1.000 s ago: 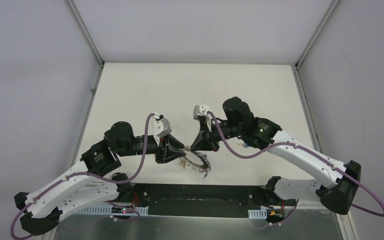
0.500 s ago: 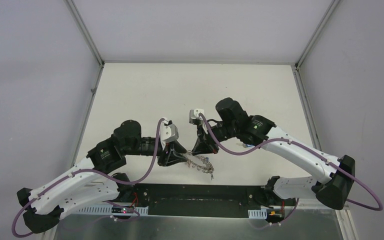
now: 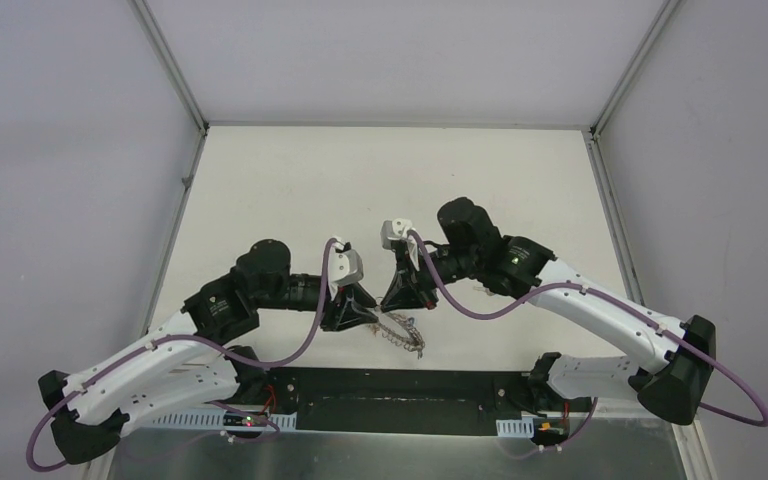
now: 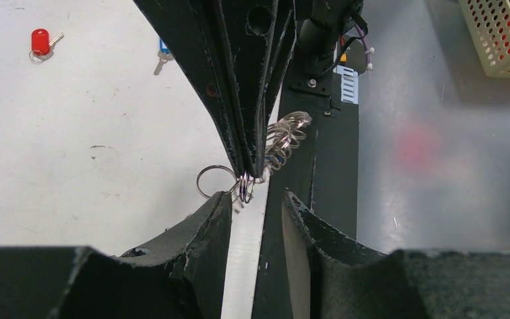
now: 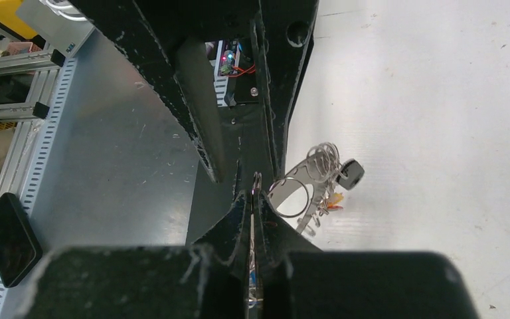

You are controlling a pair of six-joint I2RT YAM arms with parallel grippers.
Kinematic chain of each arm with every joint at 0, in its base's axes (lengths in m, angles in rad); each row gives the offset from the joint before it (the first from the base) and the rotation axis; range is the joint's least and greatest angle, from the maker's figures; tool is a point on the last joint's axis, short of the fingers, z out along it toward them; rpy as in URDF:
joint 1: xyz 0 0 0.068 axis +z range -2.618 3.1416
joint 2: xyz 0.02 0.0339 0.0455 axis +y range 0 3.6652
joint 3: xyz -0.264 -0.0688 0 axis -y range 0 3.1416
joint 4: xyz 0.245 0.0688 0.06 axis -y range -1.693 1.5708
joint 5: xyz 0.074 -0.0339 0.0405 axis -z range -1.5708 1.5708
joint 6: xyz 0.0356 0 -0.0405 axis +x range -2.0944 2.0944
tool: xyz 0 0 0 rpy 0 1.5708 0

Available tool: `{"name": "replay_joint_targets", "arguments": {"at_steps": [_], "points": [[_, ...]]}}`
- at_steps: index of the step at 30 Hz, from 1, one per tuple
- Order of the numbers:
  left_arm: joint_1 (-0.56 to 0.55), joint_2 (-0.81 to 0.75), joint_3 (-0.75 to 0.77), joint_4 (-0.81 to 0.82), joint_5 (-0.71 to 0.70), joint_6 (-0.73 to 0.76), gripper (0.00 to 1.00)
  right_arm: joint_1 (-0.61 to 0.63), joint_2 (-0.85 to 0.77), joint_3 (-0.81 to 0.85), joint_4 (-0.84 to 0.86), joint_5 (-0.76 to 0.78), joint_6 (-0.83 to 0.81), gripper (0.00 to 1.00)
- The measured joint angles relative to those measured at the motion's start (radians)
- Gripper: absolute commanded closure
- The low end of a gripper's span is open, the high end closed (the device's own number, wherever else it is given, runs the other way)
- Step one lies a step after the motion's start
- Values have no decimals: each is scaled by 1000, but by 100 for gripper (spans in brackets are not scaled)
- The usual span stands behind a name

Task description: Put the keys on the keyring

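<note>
The keyring (image 3: 405, 328) hangs above the table between both grippers; its grey plate (image 5: 310, 207) carries wire loops, a black tag and orange tags. My right gripper (image 5: 253, 194) is shut on a small wire loop at the ring's rim, also seen from the left wrist (image 4: 249, 176). My left gripper (image 4: 255, 197) faces it tip to tip with its jaws apart and nothing between them; its left fingertip (image 4: 224, 199) is next to a round wire ring (image 4: 216, 179). The keys, one red-tagged (image 4: 40, 41) and one blue-tagged (image 4: 163, 56), lie loose on the table beyond.
The black base plate (image 4: 332, 153) and a grey metal bench run along the table's front edge. A perforated basket (image 4: 498, 40) stands off to one side and a dark phone (image 5: 6, 239) lies on the bench. Grey walls enclose the table (image 3: 290, 180).
My left gripper has moved slightly down, still facing the right gripper's tips. The right gripper has shifted slightly down, and the keyring has moved a little with it.
</note>
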State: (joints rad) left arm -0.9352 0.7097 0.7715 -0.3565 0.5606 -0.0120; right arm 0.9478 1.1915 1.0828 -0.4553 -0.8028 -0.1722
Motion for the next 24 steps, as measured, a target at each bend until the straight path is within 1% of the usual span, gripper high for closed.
{"name": "replay_joint_targets", "arguments": {"at_steps": [5, 7, 8, 9, 15, 16, 17, 18, 19, 20, 22, 24], "points": [[0, 17, -2, 28, 0, -14, 78, 1, 0, 0, 23, -10, 11, 100], [0, 24, -2, 43, 1, -24, 90, 2, 0, 0, 32, -14, 14, 100], [0, 26, -2, 48, 1, -29, 97, 2, 0, 0, 36, -15, 14, 100], [0, 27, -2, 49, 3, -32, 100, 2, 0, 0, 37, -16, 14, 100], [0, 27, -6, 45, 8, -41, 100, 2, 0, -1, 31, -23, 17, 100], [0, 26, -6, 45, 6, -45, 100, 2, -1, -1, 31, -23, 17, 80], [0, 24, -6, 43, 0, -49, 100, 2, -2, -1, 32, -23, 17, 56], [0, 19, -6, 43, -8, -53, 100, 2, -5, -3, 37, -16, 25, 48], [0, 14, -6, 38, -23, -58, 100, 3, -14, -11, 53, -3, 34, 43], [0, 10, -6, 31, -39, -64, 100, 4, -30, -24, 74, 14, 36, 41], [0, 4, -5, 21, -61, -76, 100, 5, -64, -50, 108, 34, 46, 38], [0, 0, 5, -7, -90, -89, 100, 5, -99, -74, 135, 58, 52, 37]]}}
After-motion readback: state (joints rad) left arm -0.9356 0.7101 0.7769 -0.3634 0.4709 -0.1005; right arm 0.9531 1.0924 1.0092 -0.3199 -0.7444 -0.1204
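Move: The small rings of the keyring, held in the right hand's shut fingertips, sit right between the two hands: about 1 cm to the right of the left hand point and level with it. The keyring's band hangs below them, its middle roughly 3 cm back, 4 cm right and 4 cm below either hand. The loose blue key lies on the table some 10 cm ahead and 21 cm right of both hands, about 24 cm down. The left fingers slide just under 1 cm to the right around the small rings and shut, pinching them while the right hand still holds almost steady. Once the left grip is closed, the right fingers open more than halfway, let go of the rings and begin rising about 2 cm. The left hand then eases 1 cm forward, turning slightly counter-clockwise. ##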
